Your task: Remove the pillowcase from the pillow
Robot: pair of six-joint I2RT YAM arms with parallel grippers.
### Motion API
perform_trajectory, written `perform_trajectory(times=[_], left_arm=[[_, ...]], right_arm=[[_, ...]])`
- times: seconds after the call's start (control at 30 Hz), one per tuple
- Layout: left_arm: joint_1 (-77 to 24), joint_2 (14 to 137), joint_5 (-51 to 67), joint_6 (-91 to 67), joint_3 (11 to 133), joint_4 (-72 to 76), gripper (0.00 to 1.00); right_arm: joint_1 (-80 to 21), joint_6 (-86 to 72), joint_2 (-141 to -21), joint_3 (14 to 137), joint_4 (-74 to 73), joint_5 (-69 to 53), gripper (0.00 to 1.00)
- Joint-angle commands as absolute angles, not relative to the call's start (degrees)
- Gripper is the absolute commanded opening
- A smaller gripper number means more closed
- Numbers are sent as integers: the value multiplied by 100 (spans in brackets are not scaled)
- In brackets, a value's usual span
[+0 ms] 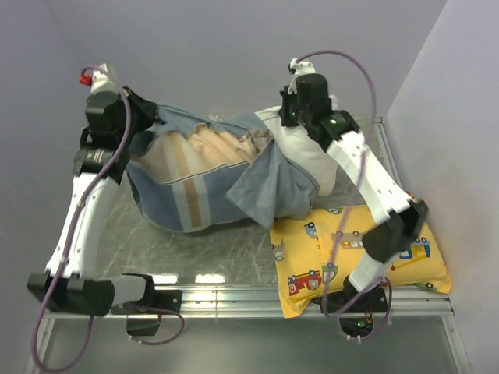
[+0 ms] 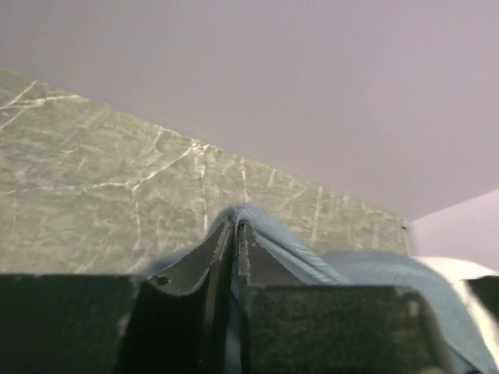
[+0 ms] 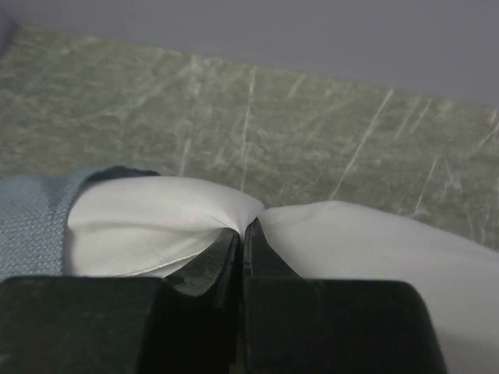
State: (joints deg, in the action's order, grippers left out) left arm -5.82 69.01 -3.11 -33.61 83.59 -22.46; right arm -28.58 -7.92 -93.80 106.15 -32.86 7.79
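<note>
The blue-grey pillowcase [image 1: 195,191] with tan stripes hangs between my grippers over the middle of the table, one flap hanging loose at its right. The white pillow [image 1: 316,160] sticks out of its right end. At the far left, my left gripper [image 1: 154,118] is shut on a fold of the pillowcase [image 2: 366,269]; in the left wrist view the blue cloth wraps over the tips of this gripper [image 2: 235,226]. My right gripper [image 1: 282,118] pinches the pillow's far end. Its wrist view shows the jaws of the right gripper [image 3: 244,226] closed on white pillow cloth [image 3: 148,226], with the pillowcase edge [image 3: 31,226] to the left.
A yellow pillow [image 1: 359,257] printed with cartoon vehicles lies at the near right, under the right arm's elbow. The marbled green table [image 1: 117,226] ends in a metal rail [image 1: 234,292] at the front. Walls close in at the back and right.
</note>
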Motion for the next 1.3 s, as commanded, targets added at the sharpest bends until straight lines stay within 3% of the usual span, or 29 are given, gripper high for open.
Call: perform_trajectory(times=[0.0, 0.07, 0.1, 0.23, 0.33, 0.37, 0.5, 0.6, 0.87, 1.17, 1.23, 1.27], left_arm=[[-519, 7636, -142, -3348, 8490, -1943, 18], [-519, 7892, 78, -3410, 8315, -1611, 27], [-536, 7936, 140, -3419, 8271, -1521, 39], [-851, 7946, 335, -3244, 8471, -1309, 59], [-1344, 7762, -35, -2892, 8657, -1467, 70], [-1432, 7700, -279, -2831, 8657, -1537, 72], [-1889, 7287, -754, -3049, 8166, -1574, 75], [-2337, 7058, -887, -3269, 7543, -1477, 74], [-3989, 7347, -1230, -3577, 6636, -714, 75], [-5255, 8867, -1651, -3639, 7277, -228, 82], [-5300, 9322, -2038, -3700, 7514, -483, 81], [-5300, 9447, -2187, -3787, 7567, -570, 76]], right_arm=[[-2532, -1327, -10605, 10337, -3112, 317, 0], [-2470, -1589, -11045, 10073, -2726, 81, 0], [-2409, -1669, -11196, 10064, -2559, 18, 0], [-2198, -2003, -11715, 10291, -2373, -237, 0], [-2110, -2127, -11690, 10319, -2277, -202, 17], [-2101, -2136, -11568, 10310, -2242, -185, 33], [-2074, -2083, -11058, 10178, -2083, -36, 67], [-2065, -2083, -10566, 10055, -2074, 113, 76], [-2057, -1978, -8924, 9002, -2057, 694, 82], [-1917, -2311, -8007, 6602, -1354, 923, 86], [-1846, -2355, -7998, 6339, -1240, 844, 86], [-1785, -2373, -7989, 6285, -1213, 826, 86]])
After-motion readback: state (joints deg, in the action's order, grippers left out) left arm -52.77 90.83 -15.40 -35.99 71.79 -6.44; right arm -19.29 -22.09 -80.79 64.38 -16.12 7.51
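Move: The left hand holds the pillowcase's far-left corner up high; the case's loose blue-gray flap lies about 30 cm to its right, 8 cm back and 26 cm below, and the striped side about 9 cm back, 7 cm right and 27 cm down. The right hand pinches the white pillow, whose exposed middle is roughly 2 cm back, 6 cm right and 16 cm below; from this hand the flap is some 13 cm back, 4 cm left and 21 cm down, the yellow cushion 28 cm back, 22 cm right and 30 cm down. Both grips end: the left fingers open and let go of the case corner as the hand swings forward and down, then it sweeps about 30 cm right and back, ending lower over the flap, turned some 35 degrees clockwise. The right hand carries the pillow down about 20 cm and forward, opens off it, rises and draws back, then sinks with fingers wide towards the flap's hem, ending right of where it began. ##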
